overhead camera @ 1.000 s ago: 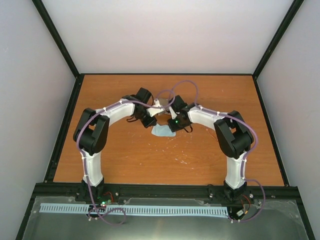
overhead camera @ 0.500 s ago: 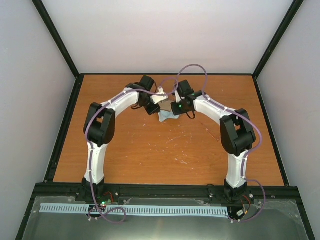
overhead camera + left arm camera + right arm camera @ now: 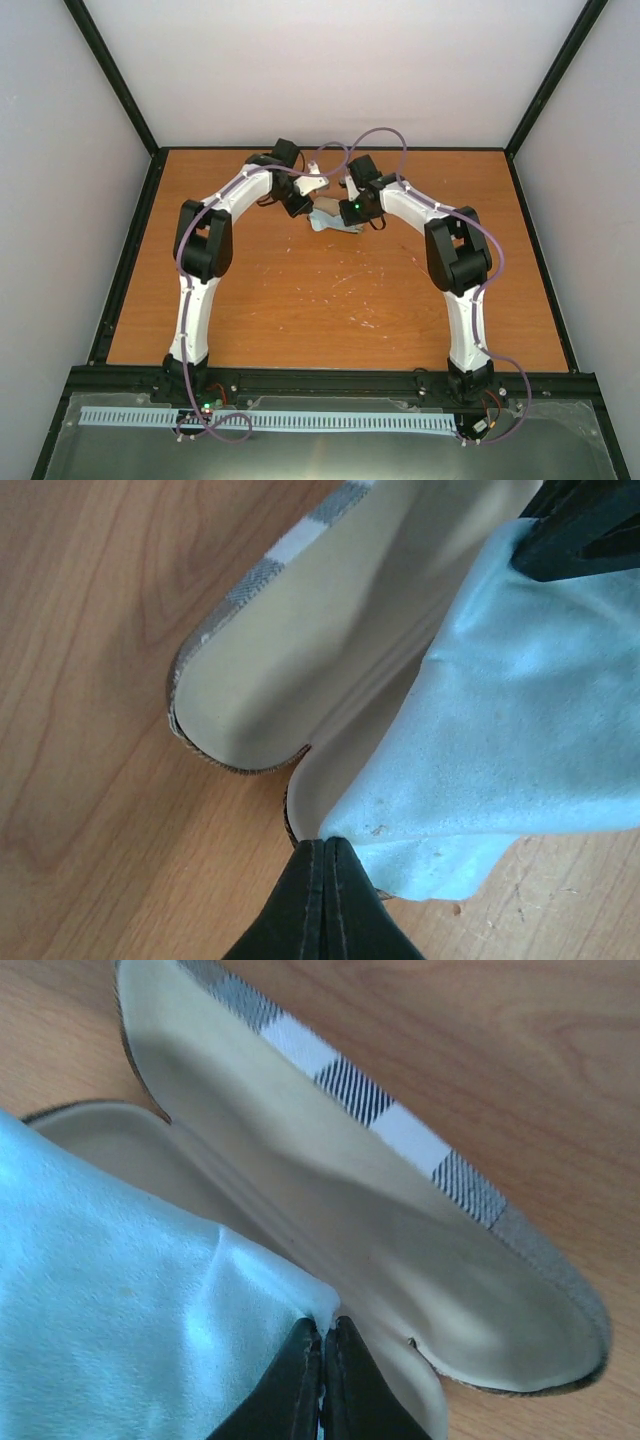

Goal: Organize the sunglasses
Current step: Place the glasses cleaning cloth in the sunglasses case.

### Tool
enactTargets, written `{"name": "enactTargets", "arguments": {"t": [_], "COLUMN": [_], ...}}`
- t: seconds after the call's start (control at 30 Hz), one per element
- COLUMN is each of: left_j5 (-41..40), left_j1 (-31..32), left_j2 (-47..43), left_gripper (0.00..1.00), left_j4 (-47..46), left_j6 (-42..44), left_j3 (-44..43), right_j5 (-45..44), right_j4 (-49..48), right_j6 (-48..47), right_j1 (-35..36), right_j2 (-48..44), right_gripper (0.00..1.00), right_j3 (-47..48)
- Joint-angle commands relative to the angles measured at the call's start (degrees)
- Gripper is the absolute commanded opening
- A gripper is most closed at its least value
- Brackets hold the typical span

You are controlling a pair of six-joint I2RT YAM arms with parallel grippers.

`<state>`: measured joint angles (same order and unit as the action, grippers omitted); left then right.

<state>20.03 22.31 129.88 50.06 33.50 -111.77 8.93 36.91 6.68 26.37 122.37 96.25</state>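
The brown case [image 3: 240, 630] lies open on the table, its cream lining [image 3: 330, 1210] facing up and grey stripes [image 3: 350, 1090] along the lid's edge. A pale blue cloth [image 3: 520, 720] is stretched over the case's lower half. My left gripper [image 3: 328, 842] is shut on one corner of the cloth. My right gripper [image 3: 322, 1328] pinches another corner of this cloth [image 3: 100, 1290]. In the top view both grippers meet over the case [image 3: 327, 208] at the far middle of the table, with the cloth [image 3: 335, 226] hanging just in front of it. The sunglasses are hidden.
The orange wooden table [image 3: 330, 300] is walled by pale panels on three sides. A black rail [image 3: 330, 380] runs along the near edge by the arm bases. The right gripper's dark fingers [image 3: 585, 525] show at the top right of the left wrist view.
Both arms have stretched away from the bases toward the far side, carrying the cloth from the table's middle up onto the open case.
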Motion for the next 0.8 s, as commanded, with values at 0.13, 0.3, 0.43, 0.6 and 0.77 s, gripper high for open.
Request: {"name": "enactTargets", "arguments": {"t": [0.13,0.3,0.43,0.6,0.77], "left_j5": [2.6,2.9,3.3,3.7,3.6], "left_j1": [-0.2,-0.2,0.1,0.8,1.6], "left_j2": [3.1,4.3,5.0,5.0,4.6], "left_gripper": [0.00,0.00,0.00,0.00,0.00], "left_j4": [2.1,1.8,1.9,2.1,0.9], "left_j6": [2.0,2.5,2.8,2.4,1.7], "left_j3": [-2.1,-3.4,-4.1,-3.5,-1.3], "right_j5": [0.5,-0.2,-0.4,-2.1,-4.2], "right_j4": [2.5,1.8,1.1,0.5,-1.1], "right_j6": [-0.3,0.9,2.0,2.6,3.8], "right_j1": [-0.3,-0.3,-0.3,-0.2,-0.2], "right_j2": [1.6,1.1,0.3,-0.8,-2.0], "right_gripper": [0.03,0.03,0.03,0.03,0.03], "right_j3": [0.4,-1.2,-3.2,-6.0,-8.6]}}
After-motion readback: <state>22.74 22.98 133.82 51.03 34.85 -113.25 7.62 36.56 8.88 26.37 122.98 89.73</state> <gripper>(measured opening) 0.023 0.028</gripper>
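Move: The open sunglasses case lies below and between the hands. Its middle is about 6 cm to the right, 2 cm ahead and 5 cm below the left hand, and about 6 cm to the left, 2 cm ahead and 4 cm below the right. The cleaning cloth is pinched by a corner in each hand. Its middle sags over the near half, roughly 6 cm right and 3 cm back of the left hand and 3 cm below it. Both grippers keep their pinch on the cloth's corners and lower it onto the near half of the open case. The left sinks some 3 cm, then holds that height and edges slightly right. The right goes down in two stages, about 4.5 cm in all, drawing back nearly 3 cm and a little right in the second. ##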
